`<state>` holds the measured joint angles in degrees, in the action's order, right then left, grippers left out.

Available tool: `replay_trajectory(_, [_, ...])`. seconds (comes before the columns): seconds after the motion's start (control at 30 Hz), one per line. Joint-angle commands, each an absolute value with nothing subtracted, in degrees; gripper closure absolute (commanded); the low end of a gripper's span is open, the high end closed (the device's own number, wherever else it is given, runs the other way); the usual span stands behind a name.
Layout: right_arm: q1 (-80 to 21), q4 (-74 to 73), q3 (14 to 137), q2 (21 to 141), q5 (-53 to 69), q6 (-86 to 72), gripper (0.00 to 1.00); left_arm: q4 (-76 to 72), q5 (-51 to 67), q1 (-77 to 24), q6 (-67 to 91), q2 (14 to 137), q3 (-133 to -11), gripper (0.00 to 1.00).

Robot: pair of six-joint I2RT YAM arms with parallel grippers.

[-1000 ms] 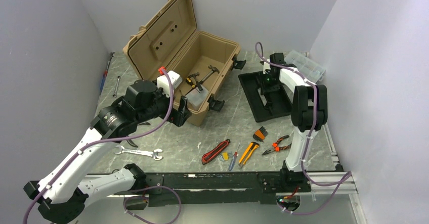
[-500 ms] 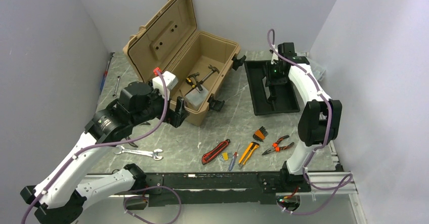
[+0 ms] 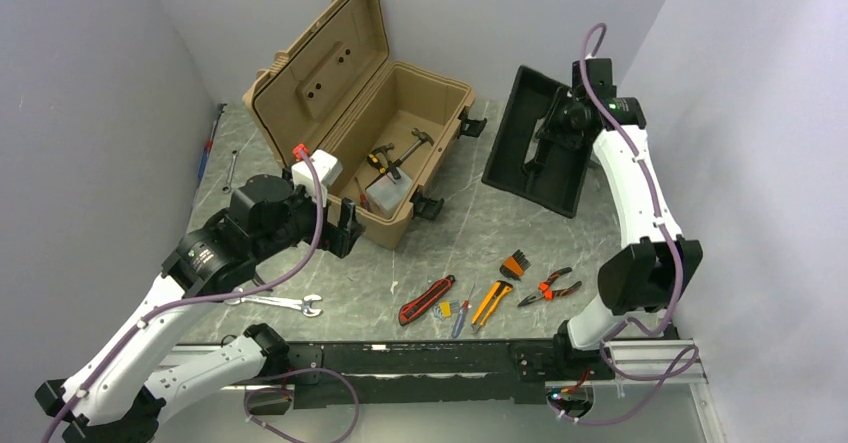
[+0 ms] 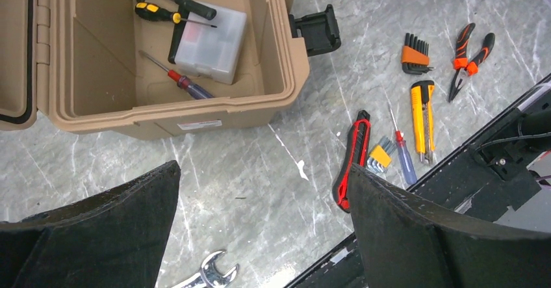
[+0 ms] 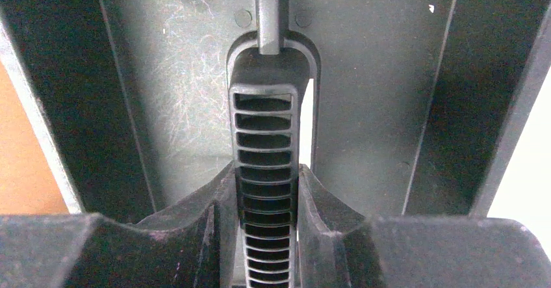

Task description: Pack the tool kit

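The tan toolbox (image 3: 430, 98) stands open at the back, lid leaning back; the left wrist view shows its near wall (image 4: 169, 116). Inside lie a hammer (image 3: 410, 148), a screwdriver and a small clear box (image 4: 211, 41). The black insert tray (image 3: 535, 148) hangs tilted above the table to the right of the box. My right gripper (image 3: 568, 115) is shut on the tray's ribbed handle (image 5: 263, 125), fingers (image 5: 325, 203) pressed on both sides. My left gripper (image 3: 345, 228) hovers open and empty by the box's near end, over bare table (image 4: 263, 197).
On the near table lie a red utility knife (image 3: 427, 299), a yellow knife (image 3: 491, 303), pliers (image 3: 548, 286), hex keys (image 3: 515, 264), a small screwdriver (image 3: 461, 313) and a wrench (image 3: 275, 302). More tools lie by the left wall (image 3: 212, 143). A black rail (image 3: 400, 358) runs along the near edge.
The right arm has lifted the black tray off the table and turned and tilted it partway. The left arm has drawn back slightly toward the near left, still open.
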<state>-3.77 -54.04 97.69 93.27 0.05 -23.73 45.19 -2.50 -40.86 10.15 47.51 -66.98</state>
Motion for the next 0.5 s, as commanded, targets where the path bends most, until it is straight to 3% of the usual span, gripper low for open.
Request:
replay_trajectory(0.0, [-6.7,-49.5,102.7,89.1,-0.4,-40.4,1.0,43.1,-4.8,-41.0,9.7,46.9,-66.5,0.01])
replay_trajectory(0.27, [-15.6,-37.7,106.3,93.6,6.5,-59.9,1.0,43.9,-6.7,-41.0,10.6,44.1,-65.5,0.01])
replay_trajectory(0.47, [-24.1,-42.9,121.5,104.4,1.2,-65.6,1.0,45.3,-9.3,-41.0,11.4,41.3,-65.2,0.01])
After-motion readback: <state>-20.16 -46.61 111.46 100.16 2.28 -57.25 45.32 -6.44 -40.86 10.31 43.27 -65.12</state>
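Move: The open case the held tray is bound for has its middle about 30 cm left of the right hand, 4 cm farther out and 14 cm lower. Its far latch is about 14 cm left, 8 cm ahead, and its near latch 24 cm left, 11 cm back, both some 8 cm down; the clear box inside lies 31 cm left, level, 18 cm down. From the left hand, the case is roughly 23 cm ahead, 6 cm right, 20 cm below. The right hand carries the tray about 16 cm left, rising towards the case, left side rolling up. ##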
